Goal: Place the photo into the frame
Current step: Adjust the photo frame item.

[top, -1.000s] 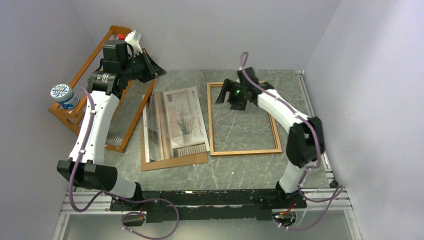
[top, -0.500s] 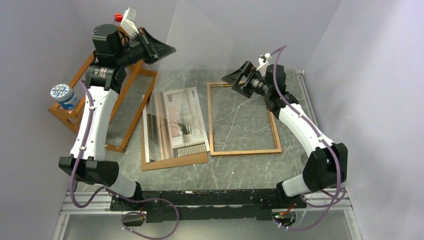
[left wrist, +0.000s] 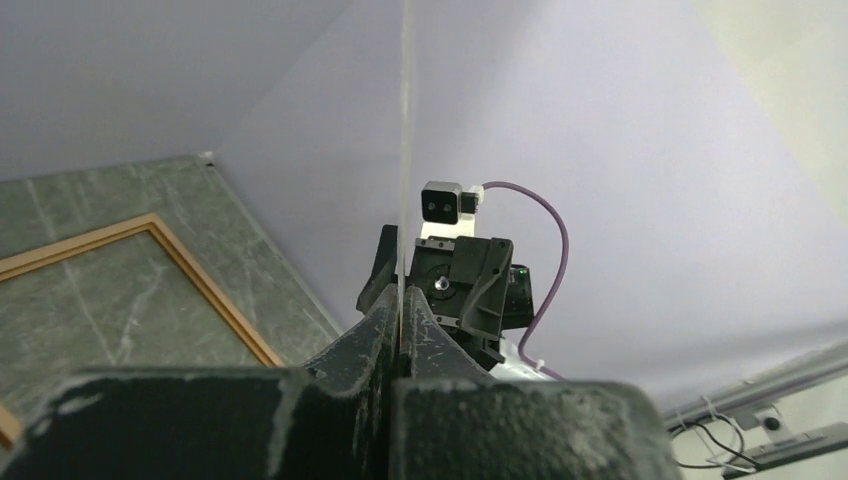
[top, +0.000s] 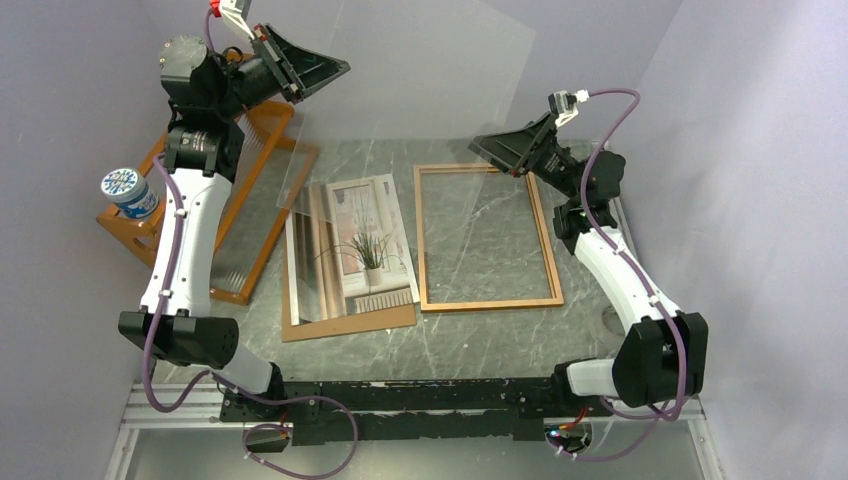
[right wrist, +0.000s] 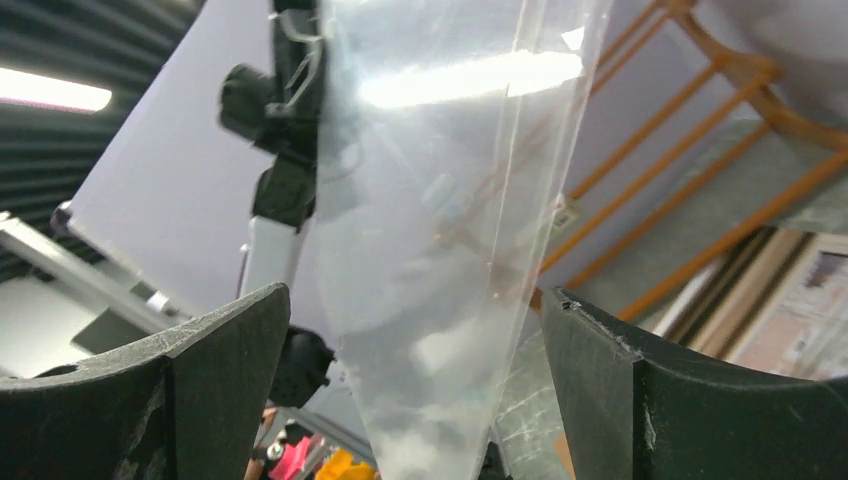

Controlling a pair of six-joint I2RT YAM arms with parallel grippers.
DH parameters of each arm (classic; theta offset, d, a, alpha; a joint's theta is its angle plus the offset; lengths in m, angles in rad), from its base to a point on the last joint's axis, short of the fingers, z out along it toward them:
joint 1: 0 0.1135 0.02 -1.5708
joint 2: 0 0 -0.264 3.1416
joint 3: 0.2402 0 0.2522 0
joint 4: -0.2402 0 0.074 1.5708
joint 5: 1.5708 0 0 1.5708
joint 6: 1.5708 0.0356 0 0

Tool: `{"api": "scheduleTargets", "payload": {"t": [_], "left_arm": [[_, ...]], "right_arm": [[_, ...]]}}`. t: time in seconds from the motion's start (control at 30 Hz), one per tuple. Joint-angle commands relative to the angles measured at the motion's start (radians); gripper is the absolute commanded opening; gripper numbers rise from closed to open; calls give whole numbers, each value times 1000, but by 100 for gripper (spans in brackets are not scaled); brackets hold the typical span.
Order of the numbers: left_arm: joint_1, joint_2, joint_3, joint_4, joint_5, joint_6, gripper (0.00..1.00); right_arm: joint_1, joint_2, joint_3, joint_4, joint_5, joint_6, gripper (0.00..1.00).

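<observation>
The photo (top: 365, 245) lies flat on a plain brown backing board (top: 345, 320) at table centre. To its right lies the empty wooden frame (top: 490, 302), also seen in the left wrist view (left wrist: 205, 285). My left gripper (top: 335, 72) (left wrist: 403, 300) is raised high at the back left. It is shut on the edge of a clear pane (top: 430, 110) (left wrist: 405, 150) that hangs in the air over the table. My right gripper (top: 490, 150) (right wrist: 415, 300) is open at the pane's far side. An edge of the pane (right wrist: 440, 200) sits between its jaws, touching neither.
An orange wooden rack (top: 215, 230) (right wrist: 700, 130) stands at the left, under the left arm, with a blue-and-white cup (top: 127, 192) on its near end. Walls close in the table at the back and on both sides.
The left arm has lifted the clear pane higher off the table. The right arm has risen from over the frame, swung right, and its jaws have opened wide around the pane's edge.
</observation>
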Motion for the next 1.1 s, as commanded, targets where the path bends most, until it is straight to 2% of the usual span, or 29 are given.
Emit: {"api": "scheduleTargets", "payload": {"t": [0.0,0.17,0.23,0.27,0.37,0.43,0.57,0.87,0.97,1.07], "left_arm": [[1,1,-11,142,41,-108,2],[7,-2,-3,152,26,-135,3],[8,-4,3,127,9,-120,3],[9,-8,-4,126,1,-124,3],[13,-26,-45,136,-32,-147,2],[15,-43,-81,132,-77,-149,3],[14,-86,-186,163,-179,-174,3],[13,-167,-424,301,-326,-272,2],[13,-167,-445,328,-316,-273,3],[14,-174,-465,316,-309,-248,3]], "right_arm": [[6,-26,-24,238,-63,99,99],[4,-61,-61,202,-19,70,98],[4,-69,-60,193,-17,63,94],[4,-68,-62,212,-19,76,91],[4,-52,-63,296,-27,162,70],[4,-26,-57,369,-34,240,61],[7,7,-47,450,-43,313,50],[36,-3,-7,195,-46,193,50],[38,1,0,115,-20,163,40],[39,11,13,-1,2,123,24]]}}
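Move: Just ahead of the right fingers, about 2 cm farther out and roughly level with them, stands the right edge of the clear sheet that the left hand already grips by its left edge. From the right hand the empty frame lies some 42 cm below, 3 cm ahead and 8 cm to the right; the photo lies at that same depth, straight left by about 22 cm. From the left hand the frame is roughly 27 cm right, level ahead-wise and 54 cm down. Closing from wide open to about a third, the right fingers bring their pads in around the clear sheet's right edge, while that hand draws back some 3.5 cm, then eases partly forward again and a little left. The left hand keeps its pinch; after hovering, it sinks about 8 cm and goes 4.5 cm forward, turning some 25 degrees. ##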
